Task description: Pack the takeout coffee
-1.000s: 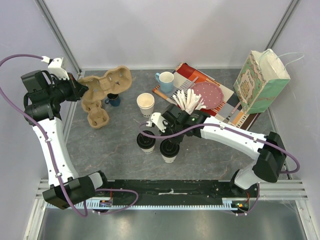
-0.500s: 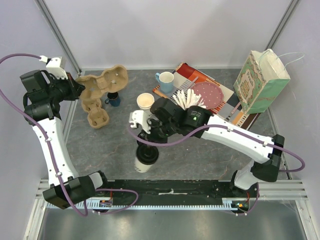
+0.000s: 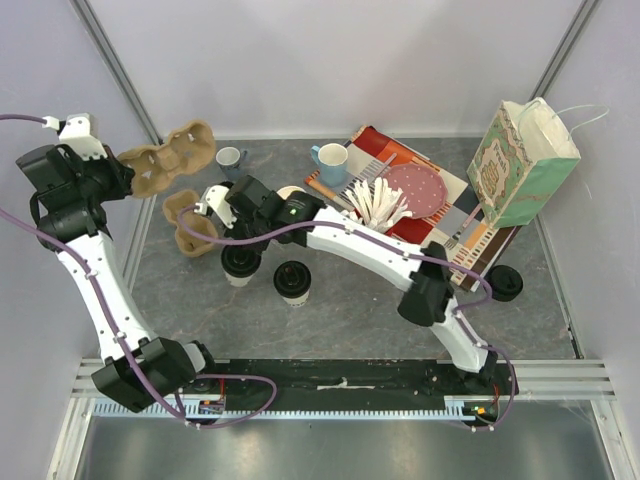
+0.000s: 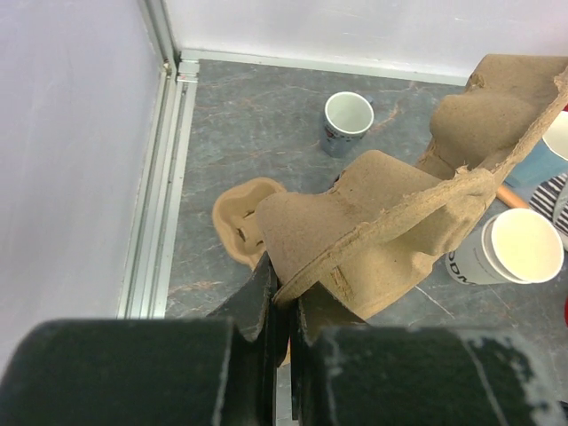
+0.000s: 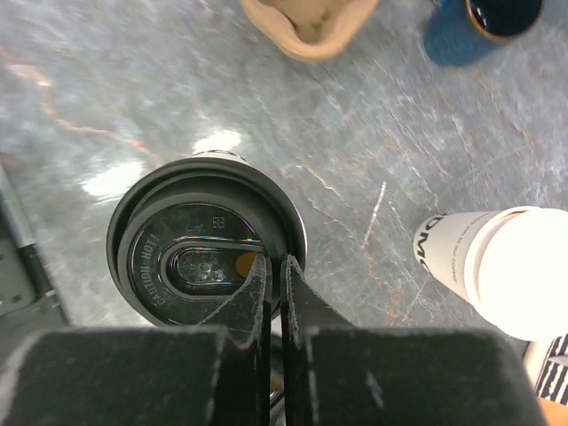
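My left gripper is shut on the edge of a brown cardboard cup carrier, held up off the table at the back left. My right gripper is shut on the rim of a black lid on a takeout coffee cup. In the top view this cup is just in front of a second cardboard carrier that lies on the table. Whether the cup touches the table I cannot tell. Another lidded cup stands to its right. An open paper cup stands nearby without a lid.
A white mug and a light blue mug stand at the back; a dark blue mug is near the carrier on the table. White cutlery, a plate and a paper bag fill the back right. A loose black lid lies at the right.
My right arm has swung left with a lidded cup, from the front centre to beside the carrier on the table. My left arm has moved its carrier left, uncovering the white mug.
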`<state>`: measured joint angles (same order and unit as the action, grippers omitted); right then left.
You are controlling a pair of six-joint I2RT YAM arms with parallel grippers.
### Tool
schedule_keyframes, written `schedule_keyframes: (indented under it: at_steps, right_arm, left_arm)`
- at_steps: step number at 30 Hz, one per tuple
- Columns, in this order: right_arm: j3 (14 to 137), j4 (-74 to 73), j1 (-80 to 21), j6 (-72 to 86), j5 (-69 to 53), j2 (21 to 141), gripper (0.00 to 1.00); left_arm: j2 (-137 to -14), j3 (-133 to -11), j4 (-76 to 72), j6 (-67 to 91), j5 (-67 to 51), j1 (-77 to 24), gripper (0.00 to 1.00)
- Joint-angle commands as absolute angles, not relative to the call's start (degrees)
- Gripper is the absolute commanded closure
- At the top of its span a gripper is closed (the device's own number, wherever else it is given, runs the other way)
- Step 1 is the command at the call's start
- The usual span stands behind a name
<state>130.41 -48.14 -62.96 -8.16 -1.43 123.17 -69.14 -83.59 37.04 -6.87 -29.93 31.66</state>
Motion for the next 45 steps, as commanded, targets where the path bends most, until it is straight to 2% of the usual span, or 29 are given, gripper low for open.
schedule_keyframes:
  at_steps: [1,9,22,25,26,29,31,32,40,42,44,45]
  right_arm:
    - [138.60,-50.71,-60.65,-8.26,6.50,129.53,1.00]
    - [143.17,-49.93,-59.68,-10.37,12.30,134.03,1.00]
    - [144.14,-49.75,-58.18,-10.20,9.14,140.18,1.00]
    - [143.96,-49.31,-58.10,-9.76,9.75,140.10,0.71]
    - [143.96,-48.70,-58.27,-9.67,9.93,139.92,0.52]
    - [143.70,-46.86,-58.18,-8.71,9.85,138.43,0.34]
    - [143.00,-45.88,-58.27,-8.09,9.15,136.59,0.27]
    - [142.74,-44.83,-58.27,-7.56,8.79,135.80,0.20]
    - [132.37,-37.53,-57.57,-11.86,-2.54,121.39,0.03]
    - [132.36,-38.75,-56.61,-12.56,-6.75,119.89,0.04]
    - [130.18,-42.34,-55.47,-17.73,-13.94,118.48,0.09]
    - [127.99,-43.84,-55.11,-20.80,-23.20,116.04,0.10]
  left_arm:
    - [-69.70,-83.15,32.70,-6.42,-28.65,33.39,0.98]
    - [-69.52,-82.44,32.43,-6.68,-29.62,33.57,0.98]
    - [-69.70,-82.35,32.26,-7.12,-30.41,33.57,0.98]
    - [-69.52,-82.09,32.34,-7.03,-30.76,33.57,0.98]
    - [-69.52,-81.92,32.34,-7.12,-30.94,33.49,0.98]
    - [-69.52,-81.56,32.34,-7.21,-31.38,33.57,0.98]
    - [-69.52,-81.39,32.34,-7.29,-31.46,33.66,0.98]
    - [-69.52,-81.30,32.52,-7.29,-31.55,33.58,0.98]
    - [-69.17,-80.77,32.61,-7.82,-32.17,33.49,0.98]
    - [-69.17,-80.86,32.69,-7.91,-32.17,33.58,0.98]
    - [-69.17,-80.95,32.87,-8.09,-32.25,33.57,0.98]
    - [-69.00,-80.95,33.05,-8.43,-32.43,33.57,0.98]
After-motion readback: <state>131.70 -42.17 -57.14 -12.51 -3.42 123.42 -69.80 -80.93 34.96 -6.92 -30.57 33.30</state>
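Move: The right hand holds a lidded cup by the lid's forward edge; its standing spot lies about 6 cm ahead and 18 cm below. The other lidded cup stands 11 cm right and 2 cm back, the table's cup carrier 14 cm ahead and 13 cm left, the stacked cups 15 cm ahead and 10 cm right. From the left hand, the spot is roughly 21 cm right, 2 cm back, 31 cm below. Right hand lowers the cup about 8 cm and 9 cm forward onto the table, opens wide, then rises. ##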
